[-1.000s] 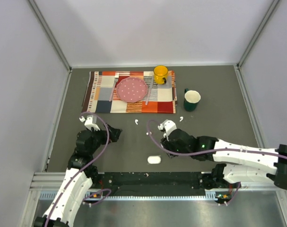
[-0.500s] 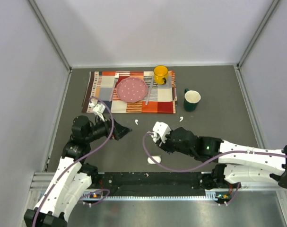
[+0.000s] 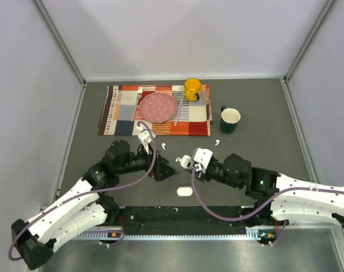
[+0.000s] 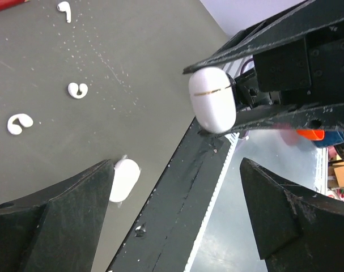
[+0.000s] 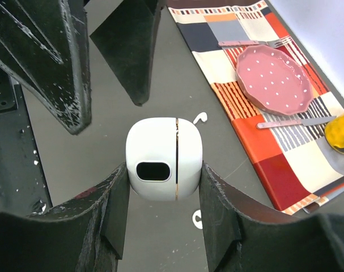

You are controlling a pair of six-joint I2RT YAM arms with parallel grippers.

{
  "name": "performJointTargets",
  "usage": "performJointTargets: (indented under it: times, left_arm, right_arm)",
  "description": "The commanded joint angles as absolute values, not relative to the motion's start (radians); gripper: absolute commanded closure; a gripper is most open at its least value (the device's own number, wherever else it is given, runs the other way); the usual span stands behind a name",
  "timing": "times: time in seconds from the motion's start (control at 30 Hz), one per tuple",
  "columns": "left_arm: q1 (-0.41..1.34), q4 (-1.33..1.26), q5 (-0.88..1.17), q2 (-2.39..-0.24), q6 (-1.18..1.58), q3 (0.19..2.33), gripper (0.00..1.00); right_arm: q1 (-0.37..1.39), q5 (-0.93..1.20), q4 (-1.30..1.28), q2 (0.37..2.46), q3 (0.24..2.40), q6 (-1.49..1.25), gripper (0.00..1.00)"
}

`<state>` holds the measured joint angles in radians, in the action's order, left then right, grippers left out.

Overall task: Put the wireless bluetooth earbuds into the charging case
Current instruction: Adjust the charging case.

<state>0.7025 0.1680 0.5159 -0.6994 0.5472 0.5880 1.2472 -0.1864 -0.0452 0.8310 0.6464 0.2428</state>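
My right gripper (image 5: 164, 169) is shut on a white charging case (image 5: 164, 157), closed, held above the table; the top view shows this case (image 3: 185, 163) at centre. A second closed case (image 3: 185, 191) lies near the front rail and also shows in the left wrist view (image 4: 125, 179). My left gripper (image 4: 176, 170) is open and empty, its jaws facing the held case (image 4: 212, 99) from the left (image 3: 165, 170). Three white earbuds lie loose on the grey table (image 4: 64, 8), (image 4: 77, 89), (image 4: 18, 123). Three earbuds show from above (image 3: 162, 145), (image 3: 217, 142).
At the back lies a checked placemat (image 3: 122, 105) bearing a pink dotted plate (image 3: 158, 107), cutlery and a yellow mug (image 3: 192, 89). To its right stands a green mug (image 3: 230, 119). The black front rail (image 3: 183, 214) runs just in front of the second case.
My left arm has swung right and forward to the table's centre, jaws still open, ending beside the held case. My right gripper has shifted slightly left, still gripping the case.
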Motion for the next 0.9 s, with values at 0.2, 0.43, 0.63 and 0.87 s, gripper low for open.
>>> performJointTargets:
  times: [0.2, 0.43, 0.63, 0.87]
  left_arm:
    - [0.842, 0.069, 0.325, -0.831, 0.544, 0.735, 0.06]
    - [0.887, 0.049, 0.322, -0.917, 0.554, 0.778, 0.18]
    - [0.900, 0.049, 0.356, -0.951, 0.546, 0.796, 0.27]
    - [0.910, 0.049, 0.367, -0.973, 0.546, 0.813, 0.46]
  right_arm:
    - [1.256, -0.163, 0.002, 0.779, 0.635, 0.225, 1.00]
    - [1.256, -0.186, 0.003, 0.773, 0.627, 0.213, 1.00]
    - [1.258, -0.172, 0.003, 0.752, 0.611, 0.213, 1.00]
    - [1.256, -0.178, 0.009, 0.721, 0.594, 0.215, 1.00]
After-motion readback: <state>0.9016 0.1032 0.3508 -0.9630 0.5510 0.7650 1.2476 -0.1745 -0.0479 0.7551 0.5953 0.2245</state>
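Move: The charging case is already pinched in the right fingertips, its middle about 1 cm to the left of that hand's point. From the open left hand it lies some 6 cm to the right, 1 cm ahead and 2 cm higher. Some 17 cm below the left hand on the table, the white oval lies level with it and 5 cm right; an earbud is about 12 cm ahead and 4 cm right. The right fingers keep their pinch on the charging case, that hand easing only about 1 cm to the right. The left hand reaches right towards the case, some 6 cm and slowing, rising 1.5 cm on the way, and brings its fingers to either side of the case's free end; they close from wide open to roughly half, with no firm grip yet to be seen. ##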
